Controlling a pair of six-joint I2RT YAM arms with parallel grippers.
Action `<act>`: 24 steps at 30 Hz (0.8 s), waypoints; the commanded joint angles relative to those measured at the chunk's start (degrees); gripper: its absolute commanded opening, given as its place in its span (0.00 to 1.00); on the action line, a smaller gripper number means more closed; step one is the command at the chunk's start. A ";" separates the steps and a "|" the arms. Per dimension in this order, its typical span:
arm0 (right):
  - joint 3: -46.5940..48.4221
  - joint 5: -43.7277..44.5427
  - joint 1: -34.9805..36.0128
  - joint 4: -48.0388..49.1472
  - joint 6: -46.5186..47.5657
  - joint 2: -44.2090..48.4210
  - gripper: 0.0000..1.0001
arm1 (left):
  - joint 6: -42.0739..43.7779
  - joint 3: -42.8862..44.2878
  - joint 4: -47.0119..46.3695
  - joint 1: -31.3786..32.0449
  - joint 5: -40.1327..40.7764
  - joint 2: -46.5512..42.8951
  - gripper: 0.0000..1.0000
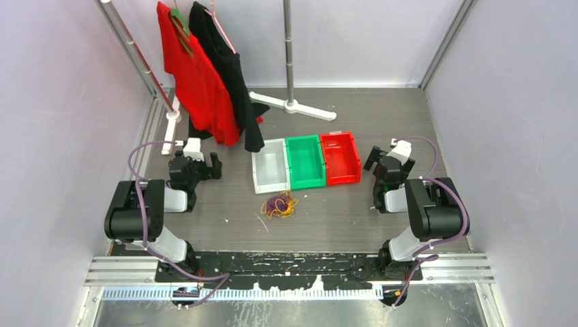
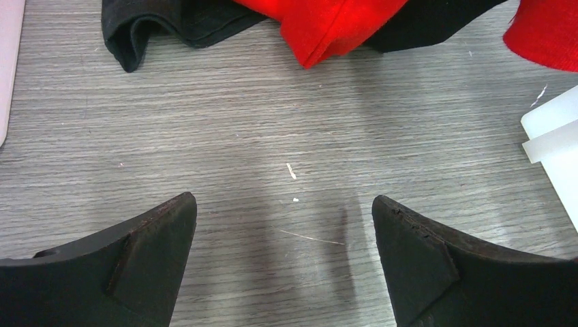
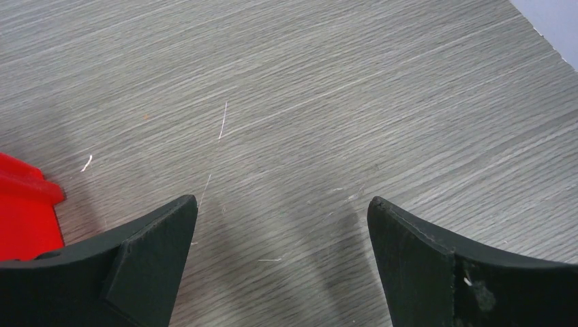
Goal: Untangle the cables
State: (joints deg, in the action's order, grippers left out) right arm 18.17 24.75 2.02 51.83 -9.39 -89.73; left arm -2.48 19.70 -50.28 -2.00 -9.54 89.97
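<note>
The cables (image 1: 280,204) lie as one small loopy wad of orange-yellow, purple and red wires on the grey table, just in front of the white bin, seen only in the top view. My left gripper (image 1: 199,165) hangs open well to the wad's left; its wrist view shows bare table between its black fingertips (image 2: 170,225). On the far right my right gripper (image 1: 387,158) is open too, beside the red bin, with nothing between its fingertips (image 3: 402,231). Neither gripper (image 2: 284,201) (image 3: 283,204) touches the cables.
Three bins stand in a row: white (image 1: 269,167), green (image 1: 304,161), red (image 1: 340,157). A red shirt (image 1: 198,78) and a black shirt (image 1: 228,65) hang from a rack at the back left, hems brushing the table. A rack foot (image 1: 293,105) lies behind the bins. White walls enclose the table.
</note>
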 commanded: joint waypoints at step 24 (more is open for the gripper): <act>14.27 12.62 -0.94 -38.24 -25.30 24.44 1.00 | 5.33 21.63 45.02 -0.02 -5.68 -12.19 1.00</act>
State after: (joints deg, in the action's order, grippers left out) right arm 28.03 34.26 1.80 26.83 -22.31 -67.99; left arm -0.89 31.59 -27.03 -2.00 -10.74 82.32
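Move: Neither open hand is at the cables: the tangled bundle lies on the table about 30 cm to the left hand's right, 16 cm back and some 6 cm lower. The grey box stands about 27 cm to that hand's right and 2 cm back; the red shirt's hem hangs some 9 cm ahead and 9 cm to its right. From the right hand the cables lie about 43 cm left and 18 cm back, the red box about 21 cm left and 1 cm back. After resting low over the bare table, the right hand rises about 11 cm almost straight up, easing a little to its right, its fingertips tipping up and swinging clockwise by some 13 degrees each, away from the cable bundle and the red box. The left hand starts later and lifts about 4 cm with a slight reach forward towards the hanging red shirt; both grippers stay wide open and empty. ##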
